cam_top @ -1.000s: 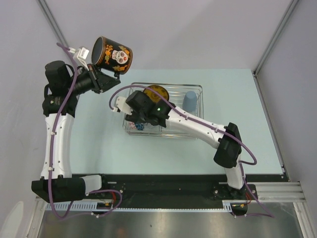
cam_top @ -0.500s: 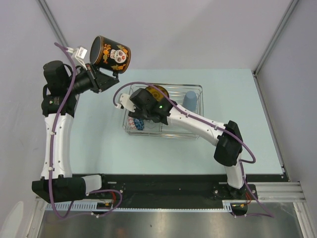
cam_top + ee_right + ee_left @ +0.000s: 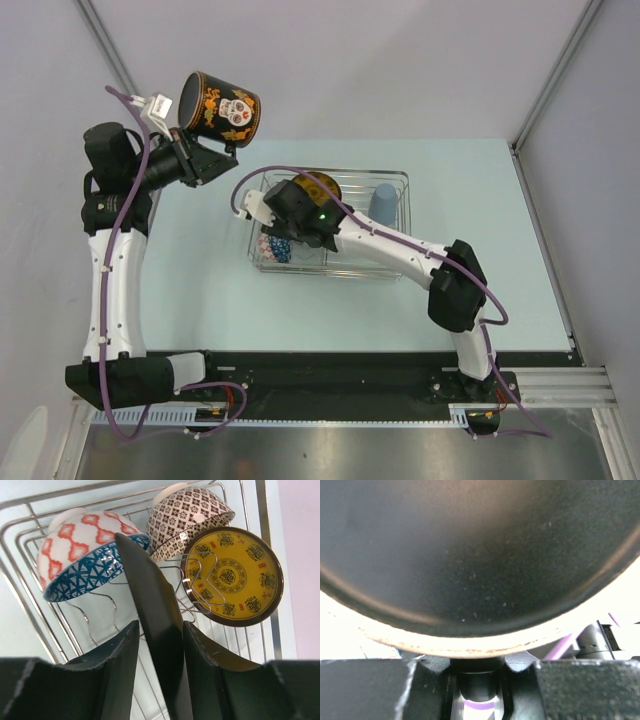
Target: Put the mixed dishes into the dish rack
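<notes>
My left gripper (image 3: 203, 152) is shut on the handle of the black skull-printed mug (image 3: 220, 108) and holds it high above the table's far left. In the left wrist view the mug's dark body (image 3: 480, 555) fills the frame above my gripper (image 3: 477, 680). My right gripper (image 3: 272, 238) is over the left end of the dish rack (image 3: 400, 176), closing on a dark flat plate (image 3: 156, 630) seen edge-on. In the rack are a blue-patterned bowl (image 3: 85, 562), a reddish-white patterned bowl (image 3: 190, 517), a round yellow-motif plate (image 3: 235, 575) and a light-blue cup (image 3: 384, 200).
The rack's wire prongs (image 3: 197, 587) stand close around the dark plate. Bare pale-green table (image 3: 480, 220) lies right and in front of the rack. Grey walls and metal frame posts (image 3: 555, 75) close off the back and sides.
My left gripper has kept the mug almost still. My right gripper has shifted a little lower, closing on the dark plate.
</notes>
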Motion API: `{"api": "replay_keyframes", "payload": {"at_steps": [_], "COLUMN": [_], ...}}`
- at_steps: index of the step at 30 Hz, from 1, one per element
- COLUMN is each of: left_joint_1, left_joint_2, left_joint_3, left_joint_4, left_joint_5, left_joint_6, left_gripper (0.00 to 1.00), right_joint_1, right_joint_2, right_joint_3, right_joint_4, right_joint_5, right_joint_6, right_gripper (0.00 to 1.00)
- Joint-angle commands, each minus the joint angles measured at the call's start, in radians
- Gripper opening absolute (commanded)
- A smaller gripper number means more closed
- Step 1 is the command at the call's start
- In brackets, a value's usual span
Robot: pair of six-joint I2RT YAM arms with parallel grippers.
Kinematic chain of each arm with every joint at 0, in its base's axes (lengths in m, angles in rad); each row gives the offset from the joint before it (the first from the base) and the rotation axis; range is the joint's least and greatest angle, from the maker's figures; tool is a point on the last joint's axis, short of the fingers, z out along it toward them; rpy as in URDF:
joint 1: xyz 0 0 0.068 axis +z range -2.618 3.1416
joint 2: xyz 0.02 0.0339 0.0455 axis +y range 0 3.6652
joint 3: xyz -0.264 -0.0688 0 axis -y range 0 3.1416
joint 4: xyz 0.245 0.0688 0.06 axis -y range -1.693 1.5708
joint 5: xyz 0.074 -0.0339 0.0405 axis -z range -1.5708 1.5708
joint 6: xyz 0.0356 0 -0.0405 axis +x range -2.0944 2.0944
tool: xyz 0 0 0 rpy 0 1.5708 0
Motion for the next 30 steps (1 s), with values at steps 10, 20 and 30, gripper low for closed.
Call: {"api": "replay_keyframes", "payload": {"at_steps": [10,20,30], "left_joint_1": [0.014,0.012,0.012], "left_joint_2": [-0.056,-0.061,-0.056], "left_joint_3": [0.029,0.015,0.002], "left_joint_4": [0.195,0.203,0.218], "left_joint_5": [0.065,0.060,0.050], "left_joint_6": [-0.011,-0.011,-0.022], "left_gripper": [0.00,0.00,0.00], "right_joint_1": [-0.014,0.016,0.064], "right_joint_2": [-0.054,-0.124,-0.155], "right_joint_3": [-0.138,-0.282,-0.345], "right_joint_4": [0.190,0.325,0.375], "right_joint_5": [0.027,0.064,0.076], "right_joint_6": [0.014,-0.006,-0.061], "right_gripper": [0.06,0.00,0.00]}}
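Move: The upright square black plate stands between the right hand's half-open fingers, its middle roughly 2 cm ahead, 2 cm left and 4 cm below. The red-and-blue bowl is about 5 cm left and 2 cm nearer the base, the brown patterned bowl some 8 cm ahead and 3 cm left, and the round yellow plate about 9 cm ahead and 5 cm right, all 6 to 8 cm down. From the left hand the black plate is some 5 cm ahead, 6 cm right and 26 cm below. The right hand pushes about 3 cm forward over the rack, rising and drifting right while its fingers close from half open to pinch the black plate's exposed edge between them. Keeping that pinch, it draws back some 2 cm towards the base, staying slightly raised and to the right, as the wrist tips the fingers up by about 15 degrees in all. ##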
